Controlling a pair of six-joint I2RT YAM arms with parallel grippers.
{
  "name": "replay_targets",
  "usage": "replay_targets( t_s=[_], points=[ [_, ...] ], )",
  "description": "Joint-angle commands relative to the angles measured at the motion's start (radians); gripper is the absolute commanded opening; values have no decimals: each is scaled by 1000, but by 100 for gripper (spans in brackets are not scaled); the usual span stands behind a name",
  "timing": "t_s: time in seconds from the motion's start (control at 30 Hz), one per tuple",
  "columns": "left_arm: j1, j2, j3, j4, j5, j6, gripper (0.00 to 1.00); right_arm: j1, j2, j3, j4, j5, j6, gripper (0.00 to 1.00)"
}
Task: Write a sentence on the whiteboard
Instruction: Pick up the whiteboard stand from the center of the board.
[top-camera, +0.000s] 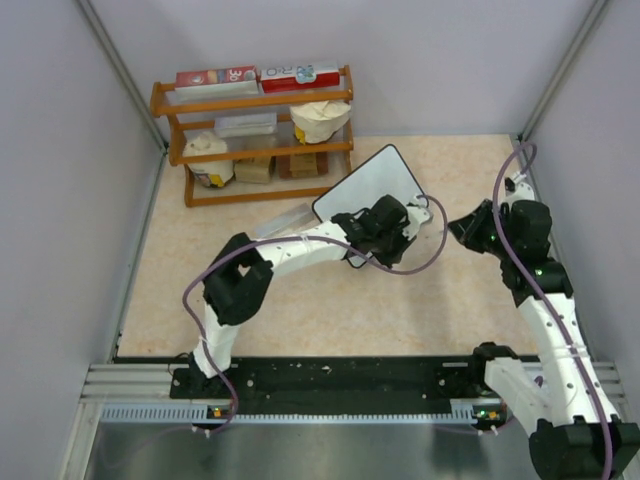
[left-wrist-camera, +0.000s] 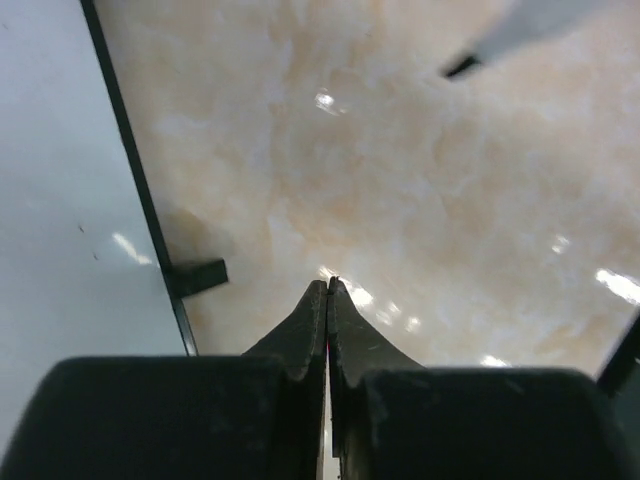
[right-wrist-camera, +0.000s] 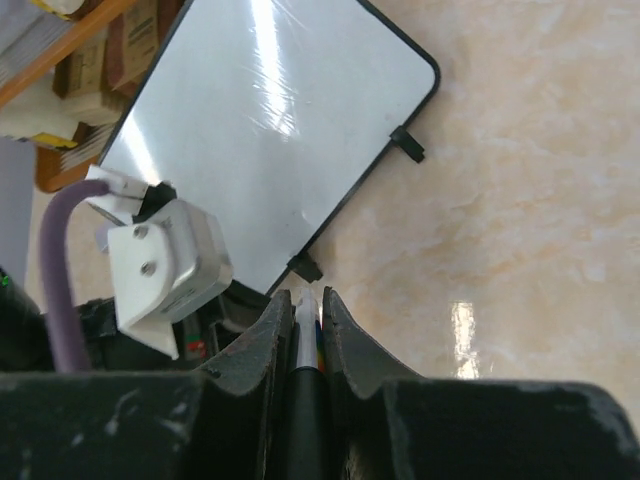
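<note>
The whiteboard lies tilted on the table, and its face is plain white inside a thin black frame. The sentence does not show on it. My left gripper sits low beside the board's near right edge, with the board and one black foot just to its left. Its jaws are pressed together with nothing visible between them. My right gripper hovers to the right of the board, shut on a marker with a black and silver barrel, pointing toward the board's foot.
A wooden shelf with boxes and bags stands at the back left. A clear plastic box lies just left of the board. Grey walls close in on both sides. Purple cables loop off both arms.
</note>
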Motion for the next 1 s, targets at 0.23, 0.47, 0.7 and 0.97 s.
replay_targets(
  t_s=[0.23, 0.47, 0.7, 0.97],
  points=[
    [4, 290, 270, -22, -339, 71, 0, -30, -63, -25, -49, 102, -25, 0],
    [3, 311, 241, -41, -484, 59, 0, -30, -74, -32, -50, 102, -22, 0],
    [4, 242, 111, -53, -483, 56, 0, -30, -76, -46, -50, 92, -17, 0],
    [3, 92, -161, 4, -481, -20, 0, -30, -82, -55, -49, 73, -16, 0]
  ],
)
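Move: The whiteboard's left stand foot, on its near edge, lies about 5 cm ahead of the left hand, some 3 cm to its left and 9 cm below. At about that same level, the right stand foot is roughly 12 cm ahead and 5 cm to the hand's right, and the whiteboard's middle about 15 cm ahead and 5 cm left. From the right hand the left foot is some 4 cm ahead, 8 cm left and 22 cm below. The whiteboard's near edge is what the left hand goes for: fingers already shut, it reaches forward and sinks, each about 8 cm, to come down just right of the left stand foot, then sweeps left and slightly back, pushing the board along there. Its wrist turns some 30 degrees, fingers swinging to point more forward. The right hand keeps the marker and eases a little right, down and back. ##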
